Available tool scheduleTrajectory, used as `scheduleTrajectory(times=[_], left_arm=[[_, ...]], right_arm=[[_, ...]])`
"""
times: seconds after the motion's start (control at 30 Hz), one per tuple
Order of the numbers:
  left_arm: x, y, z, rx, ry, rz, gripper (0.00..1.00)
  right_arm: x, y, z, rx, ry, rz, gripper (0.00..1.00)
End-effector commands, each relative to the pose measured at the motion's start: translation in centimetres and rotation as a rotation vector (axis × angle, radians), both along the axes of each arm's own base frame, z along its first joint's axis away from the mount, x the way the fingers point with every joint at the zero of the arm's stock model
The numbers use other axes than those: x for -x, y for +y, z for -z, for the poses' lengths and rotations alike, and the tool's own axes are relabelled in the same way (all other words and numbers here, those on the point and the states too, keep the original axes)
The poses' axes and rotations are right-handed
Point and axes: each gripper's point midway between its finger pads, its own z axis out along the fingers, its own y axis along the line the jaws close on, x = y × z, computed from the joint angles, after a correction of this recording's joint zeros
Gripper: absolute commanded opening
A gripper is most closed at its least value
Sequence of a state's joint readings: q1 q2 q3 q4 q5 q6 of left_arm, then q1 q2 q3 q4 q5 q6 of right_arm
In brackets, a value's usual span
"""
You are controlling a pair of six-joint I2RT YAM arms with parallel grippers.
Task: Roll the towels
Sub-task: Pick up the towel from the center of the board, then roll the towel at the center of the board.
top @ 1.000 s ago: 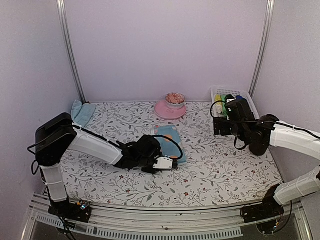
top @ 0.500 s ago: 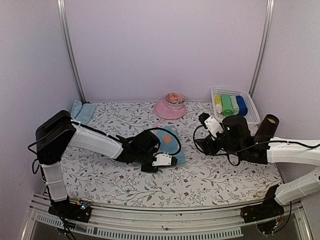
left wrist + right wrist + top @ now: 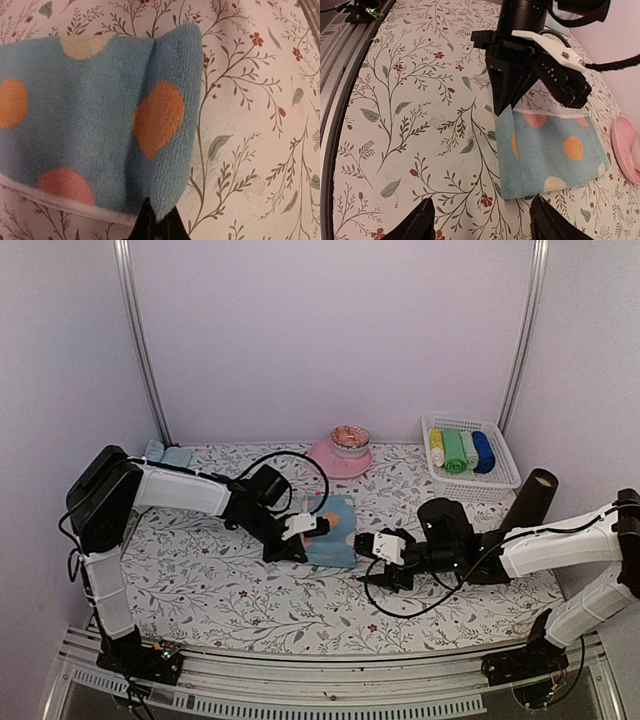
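Observation:
One of the towels (image 3: 335,530), pale blue with orange, pink and cream dots, lies folded flat mid-table; it also fills the left wrist view (image 3: 100,125). My left gripper (image 3: 305,550) is shut on its near-left corner, the black fingertips (image 3: 159,225) pinching the fabric edge. The right wrist view shows that same pinch (image 3: 502,102) at the top corner of the towel (image 3: 550,155). My right gripper (image 3: 368,555) hovers open just right of the towel's near-right corner, its fingers (image 3: 482,200) empty and apart from the cloth. Another pale blue towel (image 3: 165,455) lies at the back left.
A pink plate (image 3: 325,462) carrying a small bowl (image 3: 350,436) stands right behind the towel. A white basket (image 3: 500,475) at the back right holds several rolled towels. The metal rail (image 3: 330,670) runs along the table's near edge.
My left gripper closed on the towel's corner and shifted slightly to the left. My right arm swung down from the basket to the towel's right side, its jaws narrowing.

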State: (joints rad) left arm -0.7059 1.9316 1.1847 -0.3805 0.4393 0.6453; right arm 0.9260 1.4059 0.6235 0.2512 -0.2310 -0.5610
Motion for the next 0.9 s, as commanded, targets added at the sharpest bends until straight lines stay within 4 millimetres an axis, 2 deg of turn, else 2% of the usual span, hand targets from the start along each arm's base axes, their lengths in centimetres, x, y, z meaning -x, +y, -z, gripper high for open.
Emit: scheduleTrajectory(times=[0.0, 0.17, 0.27, 0.4, 0.77, 0.87], left_arm=[[1.6, 0.5, 1.3, 0.018, 0.195, -0.007, 0.0], [1.7, 0.8, 1.8, 0.016, 0.262, -0.013, 0.02], [1.7, 0.7, 2.1, 0.018, 0.281, -0.015, 0.02], [1.6, 0.8, 2.1, 0.023, 0.296, -0.018, 0.03], [1.7, 1.2, 2.5, 0.009, 0.302, -0.016, 0.04], [1.8, 1.3, 2.5, 0.005, 0.304, -0.017, 0.04]], right_arm=[[0.7, 2.3, 0.5, -0.001, 0.0, -0.103, 0.64], [-1.6, 3.6, 2.8, 0.046, 0.043, -0.023, 0.56], [-2.2, 4.3, 4.0, 0.063, 0.078, -0.003, 0.5], [-2.9, 4.7, 5.5, 0.09, 0.098, 0.02, 0.48], [-4.6, 4.4, 7.6, 0.129, 0.122, 0.089, 0.47], [-4.8, 4.3, 8.1, 0.138, 0.138, 0.093, 0.42]])
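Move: The towel's free near right corner lies about 5 cm ahead of the right hand, some 3 cm to its left and 11 cm below; the towel's middle is roughly 15 cm ahead, 9 cm left. The left gripper, already shut on the near left corner, sits about 6 cm ahead, 13 cm left and 9 cm lower. From the left hand the free corner is about 10 cm right and 1 cm back. Still pinching the near left corner, the left fingers ease down and back about 1.5 cm each, their tips tilting some 15 degrees back towards the base. Meanwhile the right hand comes down about 8 cm towards the free near right corner, also drifting left and forward some 4 cm each, fingers narrowing to a little under half open around the folded near edge without closing on it. ##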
